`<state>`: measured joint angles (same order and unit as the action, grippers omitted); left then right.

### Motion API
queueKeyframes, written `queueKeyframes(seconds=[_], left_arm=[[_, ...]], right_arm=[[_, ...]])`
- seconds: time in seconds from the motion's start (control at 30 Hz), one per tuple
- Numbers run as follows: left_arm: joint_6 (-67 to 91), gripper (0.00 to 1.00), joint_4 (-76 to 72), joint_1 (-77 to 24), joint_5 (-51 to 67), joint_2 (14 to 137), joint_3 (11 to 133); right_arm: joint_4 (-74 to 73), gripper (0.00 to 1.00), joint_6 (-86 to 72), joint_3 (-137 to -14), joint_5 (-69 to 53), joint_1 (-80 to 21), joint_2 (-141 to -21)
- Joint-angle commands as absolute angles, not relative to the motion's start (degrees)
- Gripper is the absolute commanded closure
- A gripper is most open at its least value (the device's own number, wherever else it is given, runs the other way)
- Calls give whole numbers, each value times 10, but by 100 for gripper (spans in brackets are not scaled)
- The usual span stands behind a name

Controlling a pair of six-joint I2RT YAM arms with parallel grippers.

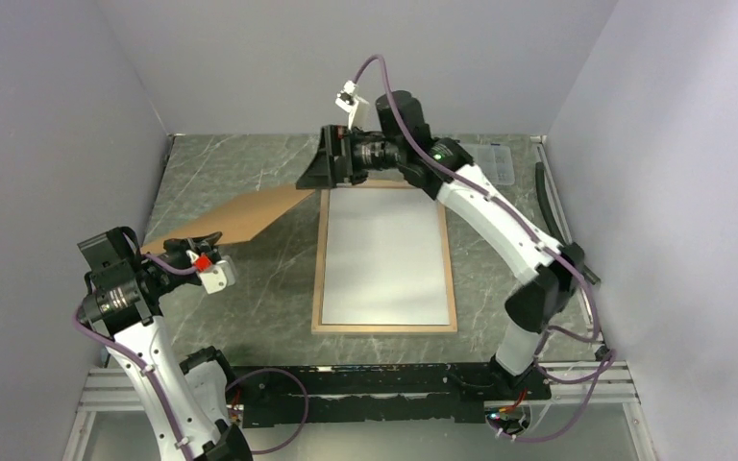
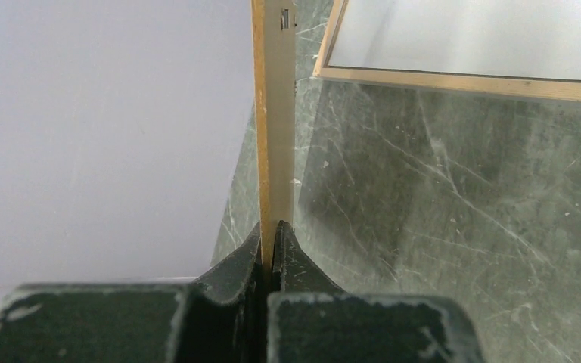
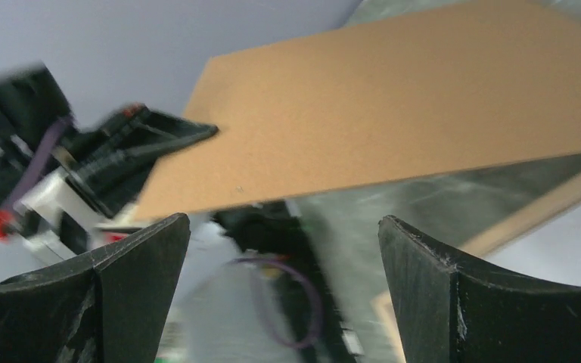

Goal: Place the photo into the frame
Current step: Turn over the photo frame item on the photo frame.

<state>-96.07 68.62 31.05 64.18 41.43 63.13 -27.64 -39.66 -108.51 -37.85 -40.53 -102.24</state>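
Observation:
The frame (image 1: 319, 259) lies flat in the middle of the table with its light wood back up; its rail also shows in the left wrist view (image 2: 461, 82). A flat white sheet (image 1: 384, 254) fills it, which looks like the photo face down. The brown backing panel (image 1: 240, 216) hangs tilted above the table, left of the frame. My left gripper (image 1: 202, 240) is shut on the panel's near-left edge, which shows edge-on (image 2: 276, 113) between the jaws (image 2: 275, 227). My right gripper (image 1: 315, 161) stands open at the panel's far end, empty (image 3: 284, 223), with the panel (image 3: 393, 113) beyond it.
A small clear plastic box (image 1: 493, 163) sits at the back right of the marbled table (image 1: 240, 288). Grey walls close in the left, back and right sides. A black cable (image 1: 541, 182) runs along the right edge.

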Motion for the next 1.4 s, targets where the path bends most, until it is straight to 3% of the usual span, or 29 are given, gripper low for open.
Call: queueKeyframes(seconds=[0.0,0.17,0.4,1.2,1.37], left_arm=[[-987,97,687,310,701,419,669],[-1008,97,740,310,730,434,692],[-1089,97,819,311,767,464,709],[-1133,97,905,310,764,494,753],[-1153,97,925,310,763,497,763]], right_arm=[[-336,0,-55,-1038,-301,-419,-910],[-242,0,142,-910,-313,-430,-820],[-290,4,280,-931,-340,-459,-840],[-176,29,349,-925,-287,-512,-945],[-152,42,352,-931,-246,-530,-968]])
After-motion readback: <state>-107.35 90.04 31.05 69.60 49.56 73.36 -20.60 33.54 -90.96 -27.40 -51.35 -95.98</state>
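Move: The brown backing board, already pinched by my left gripper at its near edge, has its middle about 14 cm left, 2 cm back and 10 cm below my open right hand; my left gripper is some 21 cm left, 8 cm back and 6 cm lower. The frame lies about 12 cm right, 3 cm ahead and 35 cm below the right hand. From my left hand, the board's middle is about 11 cm ahead, 8 cm right and 5 cm below. I swing my right hand right and back about 8 cm while rolling it roughly 70 degrees about the fingers, forward side up. Then I come back left and sink some 9 cm, narrowing the wide-open fingers by about a third, until they straddle the board's free end without gripping. My left hand keeps its pinch, easing about 3 cm right and back and turning slightly. ##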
